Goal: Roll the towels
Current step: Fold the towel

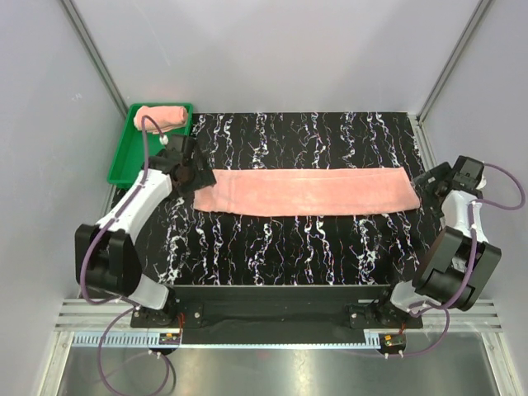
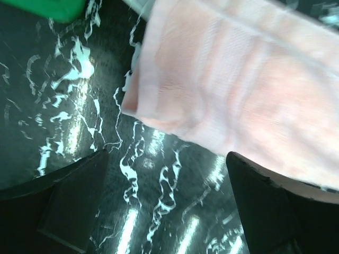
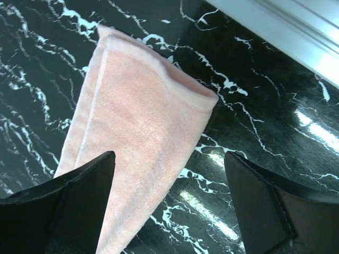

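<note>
One salmon-pink towel (image 1: 305, 191) lies flat in a long folded strip across the black marbled mat (image 1: 289, 247). A second pink towel (image 1: 161, 117) sits rolled up in the green tray (image 1: 124, 161) at the back left. My left gripper (image 1: 194, 175) hovers at the strip's left end, open, with only mat between its fingers; in the left wrist view the towel (image 2: 238, 90) lies just beyond the gripper (image 2: 167, 174). My right gripper (image 1: 429, 186) is open at the strip's right end. In the right wrist view the towel's corner (image 3: 143, 121) lies beyond the gripper's (image 3: 167, 164) spread fingers, not pinched.
White walls and slanted aluminium posts (image 1: 91, 49) enclose the table on three sides. A corner of the green tray (image 2: 53, 8) shows in the left wrist view. A pale metal rail (image 3: 286, 26) runs just past the mat's right edge. Both arm bases stand at the near edge.
</note>
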`<control>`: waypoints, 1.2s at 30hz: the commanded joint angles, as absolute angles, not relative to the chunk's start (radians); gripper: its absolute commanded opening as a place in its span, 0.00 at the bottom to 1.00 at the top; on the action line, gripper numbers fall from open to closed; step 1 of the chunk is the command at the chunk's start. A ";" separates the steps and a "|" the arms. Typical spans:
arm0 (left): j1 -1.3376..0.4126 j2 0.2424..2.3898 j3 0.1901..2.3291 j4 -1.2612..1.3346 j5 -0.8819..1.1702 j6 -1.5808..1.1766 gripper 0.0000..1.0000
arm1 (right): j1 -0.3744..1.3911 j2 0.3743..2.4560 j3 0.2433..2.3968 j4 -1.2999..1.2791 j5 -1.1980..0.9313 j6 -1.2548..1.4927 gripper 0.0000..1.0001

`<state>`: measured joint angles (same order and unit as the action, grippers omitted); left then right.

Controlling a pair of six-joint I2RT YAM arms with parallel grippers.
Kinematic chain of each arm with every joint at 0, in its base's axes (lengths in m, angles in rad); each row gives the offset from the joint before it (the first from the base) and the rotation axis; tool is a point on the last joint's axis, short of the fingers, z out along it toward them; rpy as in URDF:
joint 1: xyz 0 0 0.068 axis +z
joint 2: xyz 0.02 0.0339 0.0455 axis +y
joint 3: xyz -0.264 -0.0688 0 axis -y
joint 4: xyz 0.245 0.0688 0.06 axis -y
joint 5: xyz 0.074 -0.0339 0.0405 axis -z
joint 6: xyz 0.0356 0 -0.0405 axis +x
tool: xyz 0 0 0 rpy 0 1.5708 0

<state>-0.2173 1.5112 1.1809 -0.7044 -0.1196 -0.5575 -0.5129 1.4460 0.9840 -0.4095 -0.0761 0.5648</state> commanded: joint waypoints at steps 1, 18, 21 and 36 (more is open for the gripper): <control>-0.219 1.375 1.284 -0.822 -0.072 -0.453 0.99 | -0.522 1.437 0.934 -0.387 -0.135 0.564 0.90; -0.218 1.219 1.097 -0.759 -0.141 -0.319 0.99 | -0.635 1.660 0.914 -0.216 -0.201 0.635 0.65; -0.218 1.221 1.095 -0.761 -0.134 -0.319 0.99 | -0.634 1.716 0.928 -0.189 -0.206 0.646 0.62; -0.218 1.241 1.092 -0.765 -0.181 -0.319 0.99 | -0.621 1.652 0.835 -0.021 -0.345 0.677 0.61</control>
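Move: The folded towel's near right corner is my right hand's target, about 2 cm ahead, 3 cm to its right and 9 cm below. From that hand, the towel's far right corner lies roughly 14 cm ahead and 2 cm left; the metal rail runs level with the near corner, some 7 cm to the corner's right. From my left hand, the near left corner is about 2 cm ahead, 4 cm left and 10 cm down. I dip my right hand about 8 cm, drawing back a little, towards the towel's near right corner, then swing it right and some 5 cm forward low over the table, left side rolling up a good 10 degrees, fingers closing from wide to just over half open and nudging the corner along. My left hand, already free and wide open, lifts, backs off about 5 cm from the towel, then sinks partway to stop. ##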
